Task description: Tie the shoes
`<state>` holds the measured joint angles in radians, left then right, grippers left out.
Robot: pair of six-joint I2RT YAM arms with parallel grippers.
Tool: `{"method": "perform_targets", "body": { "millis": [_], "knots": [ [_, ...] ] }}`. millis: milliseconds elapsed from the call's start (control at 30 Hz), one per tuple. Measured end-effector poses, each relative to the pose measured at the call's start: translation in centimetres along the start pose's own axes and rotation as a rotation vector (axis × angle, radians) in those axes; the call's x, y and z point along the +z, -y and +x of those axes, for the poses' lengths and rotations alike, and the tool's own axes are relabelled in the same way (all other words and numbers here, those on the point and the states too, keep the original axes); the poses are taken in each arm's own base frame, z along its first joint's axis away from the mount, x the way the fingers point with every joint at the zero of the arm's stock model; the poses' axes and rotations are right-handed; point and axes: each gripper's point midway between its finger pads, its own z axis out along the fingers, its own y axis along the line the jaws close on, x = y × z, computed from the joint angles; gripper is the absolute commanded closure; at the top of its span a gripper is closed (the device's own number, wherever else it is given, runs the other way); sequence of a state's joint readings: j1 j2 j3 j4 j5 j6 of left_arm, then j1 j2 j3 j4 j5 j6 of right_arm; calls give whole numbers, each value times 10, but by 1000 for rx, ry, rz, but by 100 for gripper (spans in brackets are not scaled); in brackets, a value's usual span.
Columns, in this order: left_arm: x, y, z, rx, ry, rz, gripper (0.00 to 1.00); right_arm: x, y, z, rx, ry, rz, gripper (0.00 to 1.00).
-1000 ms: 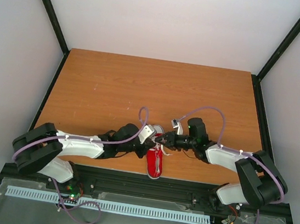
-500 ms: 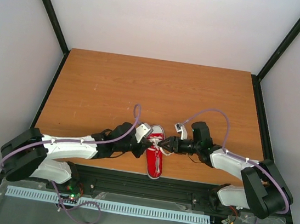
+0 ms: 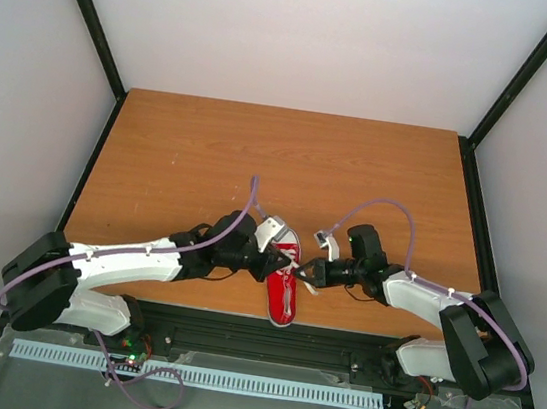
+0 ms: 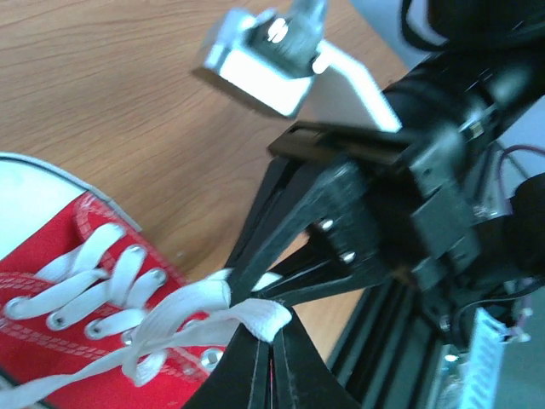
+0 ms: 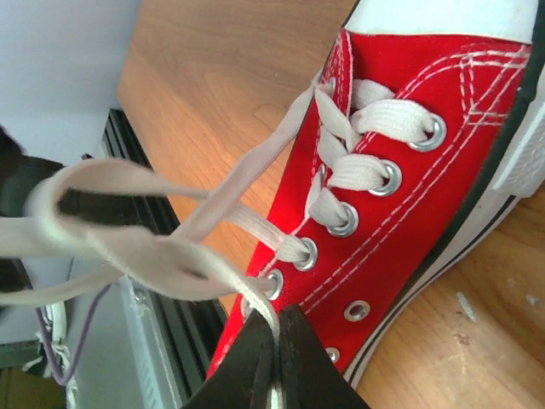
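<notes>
The red shoe (image 3: 283, 293) with white sole lies at the table's near edge, toe pointing away from the arms. Both grippers meet just above its laces. My left gripper (image 3: 289, 263) is shut on a folded loop of white lace (image 4: 258, 319), pinched at its fingertips (image 4: 274, 339). My right gripper (image 3: 299, 268) is shut on a strand of lace (image 5: 271, 313) that runs from a lower eyelet. Its black fingers (image 4: 294, 277) cross right in front of the left one. A loose lace end hangs to the right of the shoe (image 5: 409, 196).
The wooden table (image 3: 289, 166) stretches behind the shoe. A black frame rail (image 3: 267, 327) runs along the near edge right beside the shoe's heel. Purple cables (image 3: 384, 207) arch over both wrists.
The left arm has risen, keeping its gripper over the shoe's laces. The right gripper shifted slightly right and down, and now pinches a lace strand.
</notes>
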<state>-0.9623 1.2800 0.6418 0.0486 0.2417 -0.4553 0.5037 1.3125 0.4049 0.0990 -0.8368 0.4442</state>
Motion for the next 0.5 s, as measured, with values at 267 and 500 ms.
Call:
{"method": "perform_targets", "body": {
  "millis": [267, 500],
  "knots": [
    [7, 37, -27, -94, -26, 143, 99, 0, 7, -2, -8, 14, 39, 97],
    [7, 52, -22, -177, -88, 224, 99, -1, 14, -6, -7, 35, 82, 97]
  ]
}}
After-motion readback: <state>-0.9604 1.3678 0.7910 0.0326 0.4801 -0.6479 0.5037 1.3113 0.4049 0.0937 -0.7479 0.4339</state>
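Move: Both grippers already pinch lace over the shoe. From the left hand, the right fingertips are about 3 cm to the right, level fore-and-aft and some 6 cm lower; the shoe's lacing is roughly 4 cm ahead and 8 below, its toe cap straight ahead about 8 cm and 9 below. From the right hand, the lacing is about 4 cm ahead, 3 left and 2 below. Still pinching its lace, the left hand swings some 4 cm right and as much up, past the right fingertips. ##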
